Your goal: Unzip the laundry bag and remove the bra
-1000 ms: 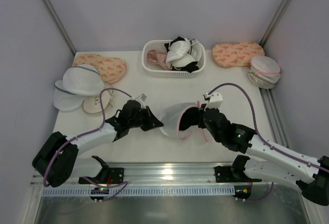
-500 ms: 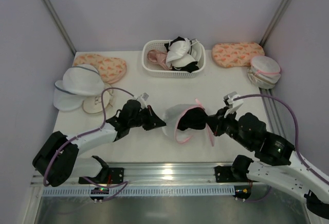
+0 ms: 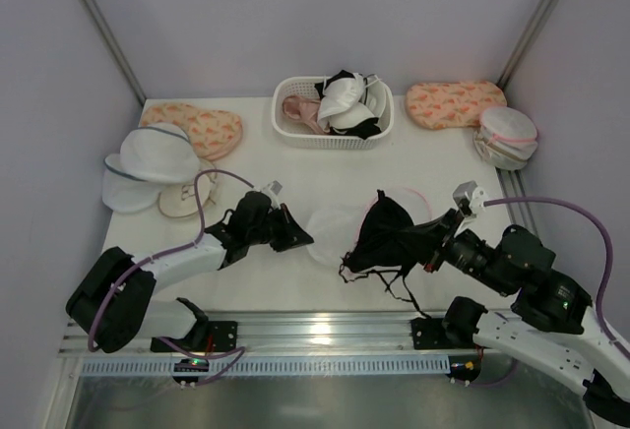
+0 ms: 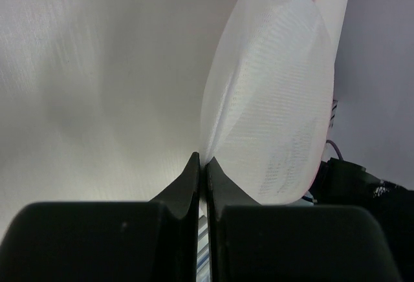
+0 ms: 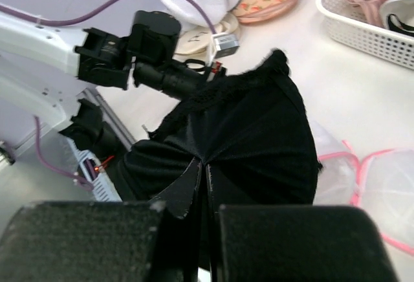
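The laundry bag (image 3: pixel 329 226), white mesh with a pink zipper rim, lies slack and open on the table. My left gripper (image 3: pixel 303 240) is shut on its left edge; in the left wrist view the fingertips (image 4: pixel 202 163) pinch the mesh (image 4: pixel 272 101). A black bra (image 3: pixel 382 234) hangs over the bag, lifted clear of it, with my right gripper (image 3: pixel 425 244) shut on it. In the right wrist view the black fabric (image 5: pixel 252 127) bunches around that gripper (image 5: pixel 204 165), and the open bag (image 5: pixel 381 188) lies beyond it.
A white basket (image 3: pixel 291 130) of bras stands at the back centre. Orange patterned pouches (image 3: pixel 202 127) (image 3: pixel 455 102) lie on either side of it. White mesh domes with grey-blue rims (image 3: pixel 148 158) sit at the left, and another pink-rimmed mesh bag (image 3: pixel 507 137) sits at the right edge.
My right gripper has drawn the black bra rightward out of the bag. The bag has collapsed flat on the table. The left gripper has kept its hold and barely moved.
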{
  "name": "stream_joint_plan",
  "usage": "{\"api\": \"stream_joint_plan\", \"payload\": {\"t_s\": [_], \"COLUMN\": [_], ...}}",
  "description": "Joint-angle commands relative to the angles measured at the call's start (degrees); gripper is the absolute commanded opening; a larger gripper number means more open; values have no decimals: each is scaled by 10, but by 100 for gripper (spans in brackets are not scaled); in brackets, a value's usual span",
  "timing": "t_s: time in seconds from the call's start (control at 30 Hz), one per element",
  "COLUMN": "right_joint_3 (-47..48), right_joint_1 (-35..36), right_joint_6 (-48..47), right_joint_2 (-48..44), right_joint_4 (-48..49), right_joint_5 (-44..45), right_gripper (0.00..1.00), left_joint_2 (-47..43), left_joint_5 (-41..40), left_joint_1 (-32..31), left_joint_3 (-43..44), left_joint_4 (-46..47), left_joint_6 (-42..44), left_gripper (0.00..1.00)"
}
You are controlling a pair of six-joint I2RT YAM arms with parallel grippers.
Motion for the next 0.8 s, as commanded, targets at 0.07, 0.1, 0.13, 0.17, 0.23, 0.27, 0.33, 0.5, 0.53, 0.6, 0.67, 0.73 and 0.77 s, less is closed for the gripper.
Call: {"api": "stream_joint_plan", "payload": {"t_s": [0.07,0.1,0.13,0.17,0.23,0.27,0.33,0.5,0.53,0.6,0.67,0.73,0.77], "right_joint_3": [29,37,41,48,72,81,108,210,232,294,367,416,440], "right_joint_1": [-1,-1,-1,-1,-1,-2,-6,-52,-76,-95,-125,-144,-157], "right_joint_6": [-16,-30,-37,-43,-65,-72,-99,-160,-176,-199,-215,-222,-227], "right_joint_2": [52,64,90,105,151,166,195,314,333,393,439,509,533], "right_joint_4": [19,27,34,38,63,72,110,182,187,209,211,207,203], "right_joint_5": [146,165,203,221,258,268,287,293,286,274,264,239,233], "right_gripper": [4,3,4,4,4,4,4,4,4,4,4,4,4], "left_joint_2": [0,-1,0,-3,-4,-4,-4,-5,-9,-10,-12,-16,-20], "left_joint_5": [5,9,10,12,18,20,26,40,41,47,54,56,59], "left_joint_1": [2,2,1,1,1,1,1,1,1,1,1,1,1], "left_joint_3": [8,7,5,3,-3,-5,-10,-20,-24,-27,-32,-33,-35], "left_joint_4": [3,3,6,8,8,8,9,7,8,6,10,9,9], "left_joint_6": [6,6,6,6,8,9,10,16,16,17,17,17,17], "left_gripper": [0,0,0,0,0,0,0,0,0,0,0,0,0]}}
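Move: Ahead of the right hand, which already holds the black bra clear of the laundry bag, the white basket sits about 44 cm out, 10 cm to the left and some 27 cm below. The open laundry bag's body lies about 10 cm ahead, 9 cm left and 30 cm below that hand; the orange bag stands roughly 40 cm right of the basket, level with it. From the left hand the basket is about 35 cm ahead, 7 cm right. Carrying the still-pinched black bra away from the laundry bag towards the white basket, the right hand sweeps about 22 cm forward and, after a slight dip, climbs some 13 cm, swinging clockwise about 40 degrees so that its shut fingers come to point forward. The left hand keeps its pinch on the bag's left end and late on eases about 2 cm back and slightly down. ##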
